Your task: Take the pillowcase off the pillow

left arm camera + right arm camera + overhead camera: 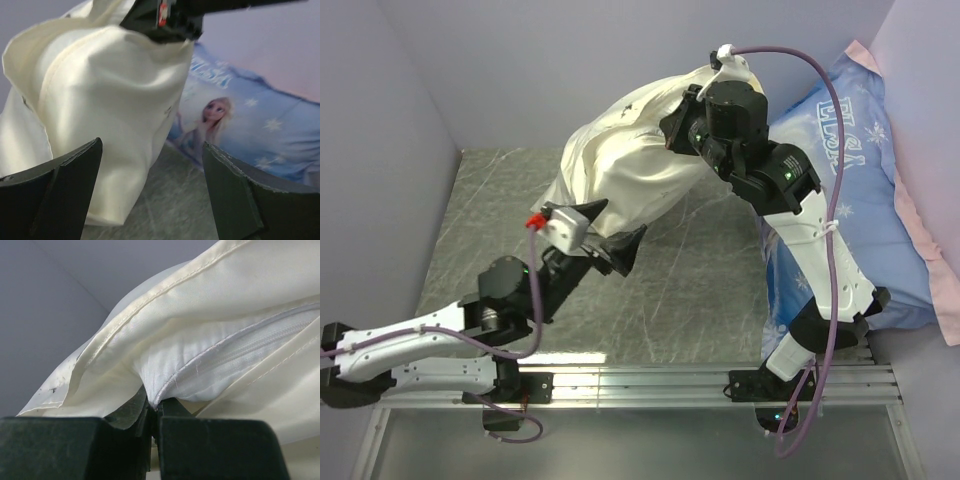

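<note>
The cream pillowcase [620,140] hangs as a wrinkled bundle above the table, lifted at its upper right end. My right gripper [682,122] holds it up there. In the right wrist view the right gripper [154,407] is shut on the piped seam of the white pillow [225,365], with the hemmed mouth of the pillowcase [165,310] folded back around it. My left gripper [612,228] is open just below the bundle's lower end. In the left wrist view the left gripper [152,195] has nothing between its fingers, and the pillowcase [110,100] hangs just beyond the left one.
A large blue ELSA pillow [850,170] lies along the right side, partly under the right arm, and also shows in the left wrist view [240,120]. The grey marbled table [490,220] is walled at left and back. A metal rail [650,385] runs along the near edge.
</note>
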You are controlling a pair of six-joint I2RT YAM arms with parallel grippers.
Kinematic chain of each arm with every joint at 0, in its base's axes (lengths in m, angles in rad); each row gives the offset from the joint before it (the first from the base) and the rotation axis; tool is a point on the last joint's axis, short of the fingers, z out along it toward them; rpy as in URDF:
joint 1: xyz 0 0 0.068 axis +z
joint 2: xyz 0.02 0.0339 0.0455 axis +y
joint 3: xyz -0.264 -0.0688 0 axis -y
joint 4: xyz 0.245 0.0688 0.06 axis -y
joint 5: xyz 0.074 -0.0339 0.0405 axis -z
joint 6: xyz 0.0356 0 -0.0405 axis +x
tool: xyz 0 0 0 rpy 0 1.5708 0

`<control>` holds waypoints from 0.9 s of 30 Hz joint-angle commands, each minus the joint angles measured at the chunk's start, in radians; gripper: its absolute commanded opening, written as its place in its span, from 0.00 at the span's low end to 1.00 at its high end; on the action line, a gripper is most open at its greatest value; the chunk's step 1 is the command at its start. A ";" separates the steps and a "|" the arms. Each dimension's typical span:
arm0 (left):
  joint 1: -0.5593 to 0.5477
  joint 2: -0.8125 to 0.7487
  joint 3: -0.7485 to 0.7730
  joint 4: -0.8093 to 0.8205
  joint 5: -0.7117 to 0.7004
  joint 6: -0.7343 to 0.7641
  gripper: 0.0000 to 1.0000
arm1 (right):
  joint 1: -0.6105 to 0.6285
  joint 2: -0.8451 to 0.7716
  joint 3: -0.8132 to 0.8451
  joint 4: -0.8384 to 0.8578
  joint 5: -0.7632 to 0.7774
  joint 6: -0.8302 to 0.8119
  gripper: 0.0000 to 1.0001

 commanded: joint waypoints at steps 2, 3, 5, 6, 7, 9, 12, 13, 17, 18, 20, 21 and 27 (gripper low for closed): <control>-0.102 0.080 0.016 0.042 -0.364 0.208 0.87 | 0.015 -0.003 0.063 0.078 0.050 -0.019 0.00; -0.119 0.099 0.008 0.071 -0.413 0.236 0.88 | 0.018 -0.003 0.064 0.077 0.056 -0.021 0.00; -0.151 0.156 -0.015 0.184 -0.581 0.312 0.89 | 0.027 -0.006 0.068 0.078 0.060 -0.024 0.00; -0.154 0.170 -0.026 0.227 -0.624 0.367 0.90 | 0.030 -0.008 0.068 0.080 0.060 -0.025 0.00; -0.154 0.189 -0.053 0.328 -0.670 0.389 0.90 | 0.035 -0.010 0.069 0.080 0.060 -0.024 0.00; -0.154 0.191 -0.096 0.415 -0.683 0.440 0.86 | 0.041 -0.017 0.071 0.080 0.063 -0.025 0.00; -0.151 0.167 -0.127 0.488 -0.643 0.420 0.72 | 0.049 -0.025 0.065 0.084 0.070 -0.030 0.00; -0.145 0.155 -0.142 0.493 -0.627 0.414 0.61 | 0.049 -0.025 0.063 0.083 0.072 -0.030 0.00; -0.139 0.130 -0.179 0.461 -0.492 0.374 0.16 | 0.049 -0.019 0.072 0.080 0.069 -0.034 0.00; -0.137 0.128 -0.185 0.418 -0.476 0.347 0.08 | 0.050 -0.016 0.078 0.080 0.067 -0.036 0.00; -0.134 0.142 -0.211 0.383 -0.461 0.334 0.01 | 0.050 -0.007 0.113 0.071 0.061 -0.035 0.00; -0.134 0.147 -0.224 0.363 -0.440 0.315 0.01 | 0.049 -0.003 0.126 0.067 0.058 -0.036 0.00; -0.087 0.107 -0.371 0.288 -0.358 0.123 0.01 | 0.050 -0.025 0.138 0.078 0.063 -0.038 0.00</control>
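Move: The left hand, open, goes for the pillowcase's hanging lower corner, about 4 cm ahead, 2 cm to its left and 8 cm below. The white pillow's middle bulges some 17 cm ahead, 3 cm left and 5 cm below; the blue pillow lies roughly 25 cm ahead, 55 cm right and 38 cm below. From the right hand, still shut on the pillow's corner, the hanging corner is about 13 cm back, 9 cm left and 13 cm lower. Left hand sinks 8 cm, pinches the pillowcase's hanging corner, tugs about 5 cm farther down; right keeps its hold. ##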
